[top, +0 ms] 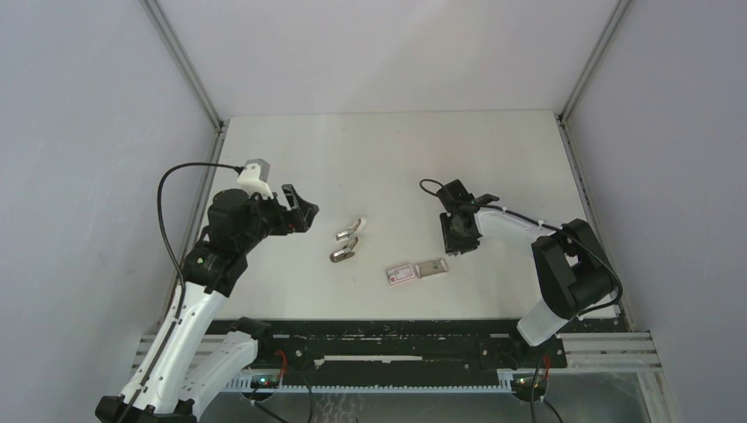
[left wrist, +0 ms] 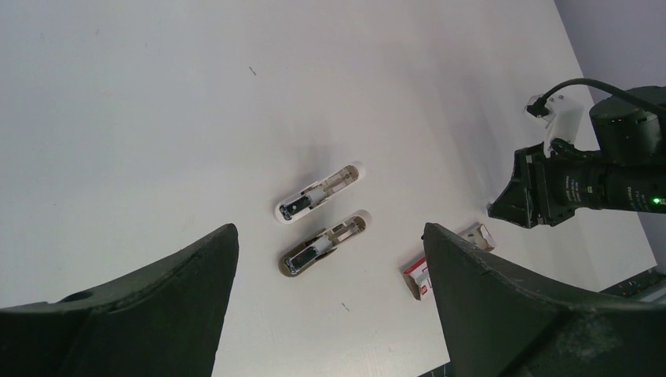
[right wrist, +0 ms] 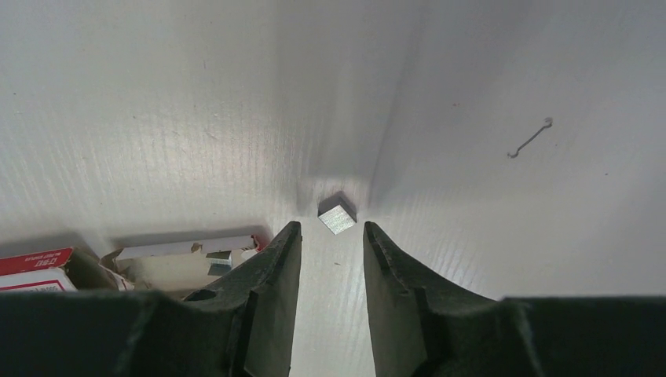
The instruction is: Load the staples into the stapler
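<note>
Two small staplers lie in the middle of the table, a white one and a brownish one side by side. My left gripper hovers to their left, open and empty; in the left wrist view the staplers lie between and beyond my left gripper's fingertips. A short silvery block of staples lies on the table just past the tips of my right gripper. That gripper is open a narrow gap with nothing in it.
A pinkish-red-and-white staple box with its tan tray pulled out lies near the front, left of the right gripper. The tray holds a small piece of staples. A bent loose wire lies further out.
</note>
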`<act>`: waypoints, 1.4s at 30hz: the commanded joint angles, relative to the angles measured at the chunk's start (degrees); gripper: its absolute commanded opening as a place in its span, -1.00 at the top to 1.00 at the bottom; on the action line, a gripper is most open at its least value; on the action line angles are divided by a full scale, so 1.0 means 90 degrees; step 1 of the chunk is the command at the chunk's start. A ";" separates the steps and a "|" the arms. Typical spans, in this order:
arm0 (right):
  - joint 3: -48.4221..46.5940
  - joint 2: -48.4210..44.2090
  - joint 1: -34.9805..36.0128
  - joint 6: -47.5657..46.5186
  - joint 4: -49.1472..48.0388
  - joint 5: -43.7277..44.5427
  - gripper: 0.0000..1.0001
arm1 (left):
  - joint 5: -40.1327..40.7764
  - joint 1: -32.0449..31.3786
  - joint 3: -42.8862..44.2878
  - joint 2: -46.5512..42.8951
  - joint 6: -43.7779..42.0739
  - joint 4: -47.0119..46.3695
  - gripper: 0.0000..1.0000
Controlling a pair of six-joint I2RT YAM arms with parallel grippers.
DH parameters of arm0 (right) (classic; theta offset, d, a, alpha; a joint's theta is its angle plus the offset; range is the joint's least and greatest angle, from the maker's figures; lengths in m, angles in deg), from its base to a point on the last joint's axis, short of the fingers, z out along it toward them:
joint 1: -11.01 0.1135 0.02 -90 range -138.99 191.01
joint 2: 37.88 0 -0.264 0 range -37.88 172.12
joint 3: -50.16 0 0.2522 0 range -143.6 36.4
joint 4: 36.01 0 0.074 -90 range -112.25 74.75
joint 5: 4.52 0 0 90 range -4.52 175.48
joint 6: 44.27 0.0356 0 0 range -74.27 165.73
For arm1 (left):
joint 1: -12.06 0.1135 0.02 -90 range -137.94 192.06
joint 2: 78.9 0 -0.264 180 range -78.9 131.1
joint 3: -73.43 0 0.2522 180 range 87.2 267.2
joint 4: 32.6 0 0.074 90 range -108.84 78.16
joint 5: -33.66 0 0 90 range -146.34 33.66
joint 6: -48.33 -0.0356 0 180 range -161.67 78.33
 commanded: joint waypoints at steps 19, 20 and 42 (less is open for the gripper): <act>-0.0426 0.0404 -0.0044 -0.1332 -0.0271 -0.0121 0.39 | -0.0129 0.0048 -0.0064 0.0073 0.0012 -0.0211 -0.82; -0.0430 0.0418 -0.0044 -0.1353 -0.0267 -0.0135 0.39 | -0.0124 0.0052 -0.0067 0.0069 0.0012 -0.0210 -0.82; -0.0431 0.0030 -0.0012 -0.1048 -0.0077 -0.0102 0.76 | -0.0593 -0.0050 -0.1303 -0.0035 0.0911 -0.1640 -0.78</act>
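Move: The small block of staples stands on the table about 1 cm ahead of my right hand and 1 cm below it, just beyond the gap between my fingertips. The open tray lies some 5 cm to this hand's left and 3 cm back. The red-and-white box is about 11 cm to its left and 5 cm back, both on the table. From my left hand, the block lies roughly 33 cm to the right, about level fore and aft, and 24 cm below. I turn my downward-pointing right hand some 10 degrees counter-clockwise, sinking not quite 1 cm, then ease about 1 cm forward until the fingertips straddle the staple block. Holding there, I close the part-open fingers and pinch the block by its sides, and the grip effort rises at the end. ##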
